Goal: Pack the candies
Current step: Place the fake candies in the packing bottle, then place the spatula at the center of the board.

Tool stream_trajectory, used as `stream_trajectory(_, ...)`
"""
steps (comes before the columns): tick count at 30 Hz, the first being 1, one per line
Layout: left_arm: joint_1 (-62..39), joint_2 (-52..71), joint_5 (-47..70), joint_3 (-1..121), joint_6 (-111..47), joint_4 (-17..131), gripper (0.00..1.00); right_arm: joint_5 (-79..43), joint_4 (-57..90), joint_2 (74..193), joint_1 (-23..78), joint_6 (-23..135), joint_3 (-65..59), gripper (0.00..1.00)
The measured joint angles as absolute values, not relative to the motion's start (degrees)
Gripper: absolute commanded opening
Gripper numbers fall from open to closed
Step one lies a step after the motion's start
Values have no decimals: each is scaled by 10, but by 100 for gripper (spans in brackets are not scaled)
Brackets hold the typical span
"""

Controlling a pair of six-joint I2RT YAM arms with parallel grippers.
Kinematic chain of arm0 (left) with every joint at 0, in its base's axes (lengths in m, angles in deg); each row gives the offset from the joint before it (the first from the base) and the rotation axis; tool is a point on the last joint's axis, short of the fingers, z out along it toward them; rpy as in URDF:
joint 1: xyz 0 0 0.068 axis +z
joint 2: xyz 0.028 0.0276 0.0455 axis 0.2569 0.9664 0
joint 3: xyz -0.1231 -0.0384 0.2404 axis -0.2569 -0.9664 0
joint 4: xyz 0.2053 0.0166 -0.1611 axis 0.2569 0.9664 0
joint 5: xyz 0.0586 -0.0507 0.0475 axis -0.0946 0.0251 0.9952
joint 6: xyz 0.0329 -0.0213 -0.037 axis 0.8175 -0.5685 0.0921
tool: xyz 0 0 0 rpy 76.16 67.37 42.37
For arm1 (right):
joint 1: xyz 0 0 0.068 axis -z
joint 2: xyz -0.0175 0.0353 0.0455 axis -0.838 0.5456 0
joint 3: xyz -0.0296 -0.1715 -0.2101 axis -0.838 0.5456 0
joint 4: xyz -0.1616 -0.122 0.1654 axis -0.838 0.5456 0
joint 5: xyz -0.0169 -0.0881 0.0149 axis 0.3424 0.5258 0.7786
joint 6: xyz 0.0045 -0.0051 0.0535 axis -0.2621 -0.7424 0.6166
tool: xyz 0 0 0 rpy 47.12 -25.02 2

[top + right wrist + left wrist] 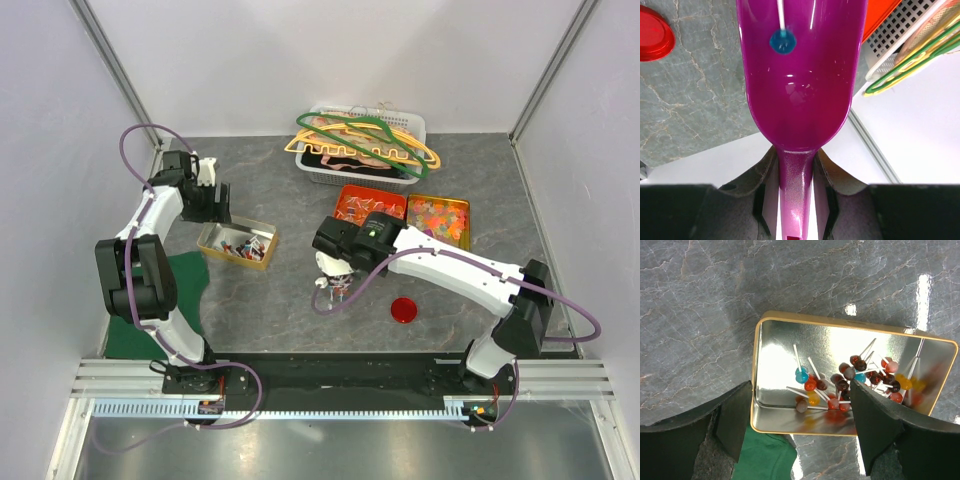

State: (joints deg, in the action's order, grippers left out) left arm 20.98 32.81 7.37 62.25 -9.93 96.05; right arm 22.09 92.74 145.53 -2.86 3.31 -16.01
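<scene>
Candies, small round lollipops on white sticks in red, brown, blue and orange, lie in a shiny gold-rimmed tin. My left gripper hangs open by the tin's back edge, its fingers touching nothing. In the top view this tin sits at the left, with the left gripper just behind it. My right gripper is shut on the handle of a magenta scoop. One blue lollipop lies in the scoop's bowl.
A red lid lies on the table near the right arm. A red tray and a yellow tray hold more sweets. Behind them a white basket carries coat hangers. A green cloth lies by the tin.
</scene>
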Motion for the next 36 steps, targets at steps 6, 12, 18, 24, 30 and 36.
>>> stream_trajectory(6, 210, 328, 73, 614, -99, 954, 85, 235, 929, 1456, -42, 34, -162, 0)
stream_trajectory(12, 210, 328, 73, 611, -99, 949, 85, 254, 929, 1460, -53, 37, -166, 0)
stream_trajectory(18, 210, 328, 73, 609, -99, 947, 85, 277, 930, 1465, -56, 37, -166, 0)
stream_trajectory(24, 212, 324, 70, 609, -99, 945, 85, 282, 930, 1466, -45, 34, -197, 0)
stream_trajectory(30, 216, 297, 46, 609, -99, 944, 85, 243, 897, 1454, 80, 24, -196, 0)
stream_trajectory(36, 214, 257, 8, 590, -91, 932, 88, 171, 762, 1367, 301, 34, -97, 0)
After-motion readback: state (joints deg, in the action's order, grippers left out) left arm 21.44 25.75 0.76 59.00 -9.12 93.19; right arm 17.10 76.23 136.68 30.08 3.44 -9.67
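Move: Over the packing bottle, the right hand still holds the magenta scoop, bowl to its left and one blue lollipop in it; the bottle's middle is about 13 cm left, 3 cm back and 14 cm below this hand. From this hand the red lid is some 10 cm back and 3 cm right, the orange tray 13 cm ahead and 5 cm left, the gummy tray 12 cm ahead and 13 cm right, all roughly 20 cm down. From the left hand the bottle lies around 32 cm right, 18 cm back, slightly lower. Easing up about 2.5 cm with its grip kept, the right hand first dips the scoop's bowl side a few degrees more over the bottle, then swings quickly away, some 14 cm right and 8 cm forward towards the gummy tray, turning about 30 degrees clockwise while its left side rises. The left hand, open and empty, rises about 4 cm above the gold tray late on, drifting slightly right. ##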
